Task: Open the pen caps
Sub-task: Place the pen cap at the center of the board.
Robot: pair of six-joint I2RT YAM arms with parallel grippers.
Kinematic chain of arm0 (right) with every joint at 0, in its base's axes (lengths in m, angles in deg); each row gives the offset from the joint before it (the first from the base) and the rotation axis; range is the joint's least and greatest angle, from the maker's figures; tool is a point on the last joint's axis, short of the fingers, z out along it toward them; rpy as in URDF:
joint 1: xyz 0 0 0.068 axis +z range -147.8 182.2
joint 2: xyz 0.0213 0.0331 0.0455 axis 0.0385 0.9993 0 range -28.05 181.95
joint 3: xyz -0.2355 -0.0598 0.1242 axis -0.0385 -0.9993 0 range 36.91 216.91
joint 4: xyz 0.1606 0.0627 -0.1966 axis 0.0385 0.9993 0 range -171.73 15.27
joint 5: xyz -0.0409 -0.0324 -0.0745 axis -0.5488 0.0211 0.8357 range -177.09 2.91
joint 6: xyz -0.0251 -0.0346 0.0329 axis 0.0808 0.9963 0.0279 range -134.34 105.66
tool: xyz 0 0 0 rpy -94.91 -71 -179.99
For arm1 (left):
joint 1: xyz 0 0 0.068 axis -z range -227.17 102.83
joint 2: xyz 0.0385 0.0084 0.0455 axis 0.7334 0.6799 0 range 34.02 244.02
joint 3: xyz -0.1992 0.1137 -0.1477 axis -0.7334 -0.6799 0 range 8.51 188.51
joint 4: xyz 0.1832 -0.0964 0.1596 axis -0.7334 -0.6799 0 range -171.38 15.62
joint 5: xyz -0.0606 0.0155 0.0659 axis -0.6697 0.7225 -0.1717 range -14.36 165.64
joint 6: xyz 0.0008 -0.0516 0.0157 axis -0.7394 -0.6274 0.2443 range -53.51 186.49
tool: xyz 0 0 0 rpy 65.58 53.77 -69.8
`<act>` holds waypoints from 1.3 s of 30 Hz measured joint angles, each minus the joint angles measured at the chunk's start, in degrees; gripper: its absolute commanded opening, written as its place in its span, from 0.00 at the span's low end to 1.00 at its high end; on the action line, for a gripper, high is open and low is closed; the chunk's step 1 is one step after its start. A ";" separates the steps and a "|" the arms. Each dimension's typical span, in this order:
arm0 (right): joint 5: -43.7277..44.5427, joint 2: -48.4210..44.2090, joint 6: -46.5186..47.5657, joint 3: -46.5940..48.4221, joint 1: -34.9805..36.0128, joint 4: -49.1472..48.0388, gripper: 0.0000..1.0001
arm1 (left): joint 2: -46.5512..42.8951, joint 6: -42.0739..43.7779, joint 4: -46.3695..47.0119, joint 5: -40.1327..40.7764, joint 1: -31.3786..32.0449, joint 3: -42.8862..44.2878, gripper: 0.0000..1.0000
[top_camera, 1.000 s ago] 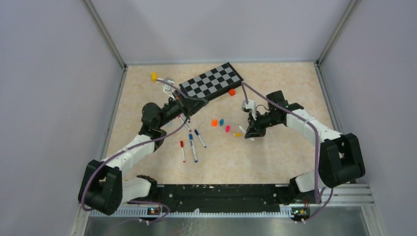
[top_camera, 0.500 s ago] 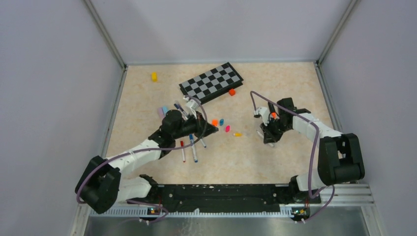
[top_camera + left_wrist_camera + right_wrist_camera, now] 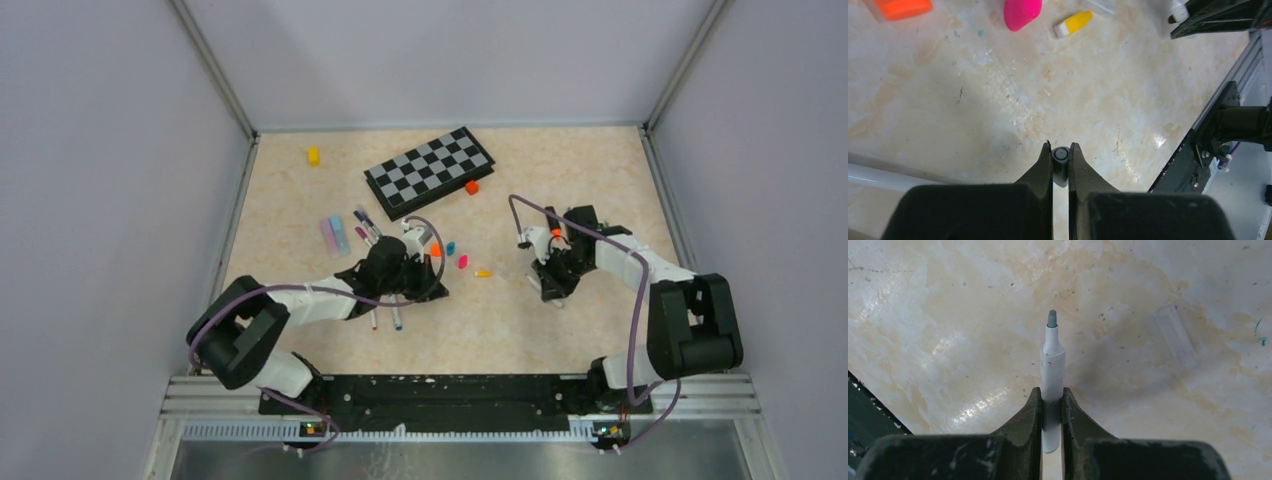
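My left gripper [image 3: 1061, 150] is shut on a small grey pen cap [image 3: 1061, 159], held just above the table. In the top view this gripper [image 3: 434, 274] sits near the middle, beside loose caps: orange [image 3: 436, 249], blue [image 3: 451, 247], pink [image 3: 462, 262] and yellow [image 3: 483, 273]. My right gripper [image 3: 1052, 392] is shut on a white pen [image 3: 1052, 365] whose grey tip is bare and points away over the table. In the top view it [image 3: 550, 288] hangs at the right. Two capped pens [image 3: 395, 318] lie partly under the left arm.
A black-and-grey chessboard [image 3: 428, 170] lies at the back, with an orange block [image 3: 471, 187] at its right end and a yellow block [image 3: 313, 155] far left. Lilac and light-blue pieces [image 3: 334, 235] and a purple-capped pen [image 3: 363, 218] lie at the left. A clear cap [image 3: 1175, 335] lies near the right gripper.
The left arm has swung from beside the chessboard toward the near middle of the table. The right gripper has pulled back to the right and nearer. Both stayed shut.
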 measured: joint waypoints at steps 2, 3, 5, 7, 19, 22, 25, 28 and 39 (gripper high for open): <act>0.11 -0.26 -0.02 -0.42 0.00 0.31 0.05 | 1.75 -0.22 -0.83 1.07 0.83 0.46 0.07; 0.24 -0.55 -0.04 -0.70 0.00 0.31 0.06 | 2.47 -0.26 -1.40 1.55 1.16 0.81 0.07; 0.46 -0.92 -0.11 -0.98 0.00 0.31 0.07 | 3.67 -0.44 -2.89 2.91 1.86 1.73 0.07; 0.70 -1.18 -0.24 -1.05 0.00 0.35 0.08 | 4.35 -0.46 -4.50 4.39 2.40 2.84 0.10; 3.78 -0.61 -2.32 -1.77 0.52 -1.09 0.17 | 8.57 -0.70 -11.65 9.70 3.85 7.67 0.24; 4.31 -0.07 -2.78 -1.77 0.66 -1.46 0.19 | 9.11 -0.96 -12.26 9.62 4.00 8.31 0.27; 4.68 0.28 -3.23 -1.75 0.96 -1.70 0.21 | 9.64 -1.11 -12.41 9.55 4.04 8.92 0.30; 4.85 0.46 -3.69 -1.66 1.16 -1.70 0.23 | 9.70 -1.36 -12.46 9.40 4.09 9.07 0.31; 4.59 0.68 -4.83 -1.25 1.62 -0.85 0.36 | 9.53 -1.44 -12.68 9.38 4.20 9.11 0.37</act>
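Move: The left hand, holding the grey pen cap, has its spot of bare board about 5 cm straight below. From that hand the pink cap lies 7 cm ahead and 4 cm right, the yellow cap 4 cm ahead and 9 cm right, the orange cap 9 cm ahead and 2 cm left. The right hand, gripping the uncapped white marker, has its spot some 2 cm straight below, with a clear cap about 8 cm ahead, level sideways. The left hand lowers the pen cap about 4.5 cm nearly straight down to the bare board behind the pink and yellow caps, its fingers tipping some 15 degrees steeper, and opens its pinch on the way down and after, then stays low around the cap. The right hand eases the uncapped marker only about 1 cm down, drifting slightly right and back, then parts its fingers in place to let the marker go. ##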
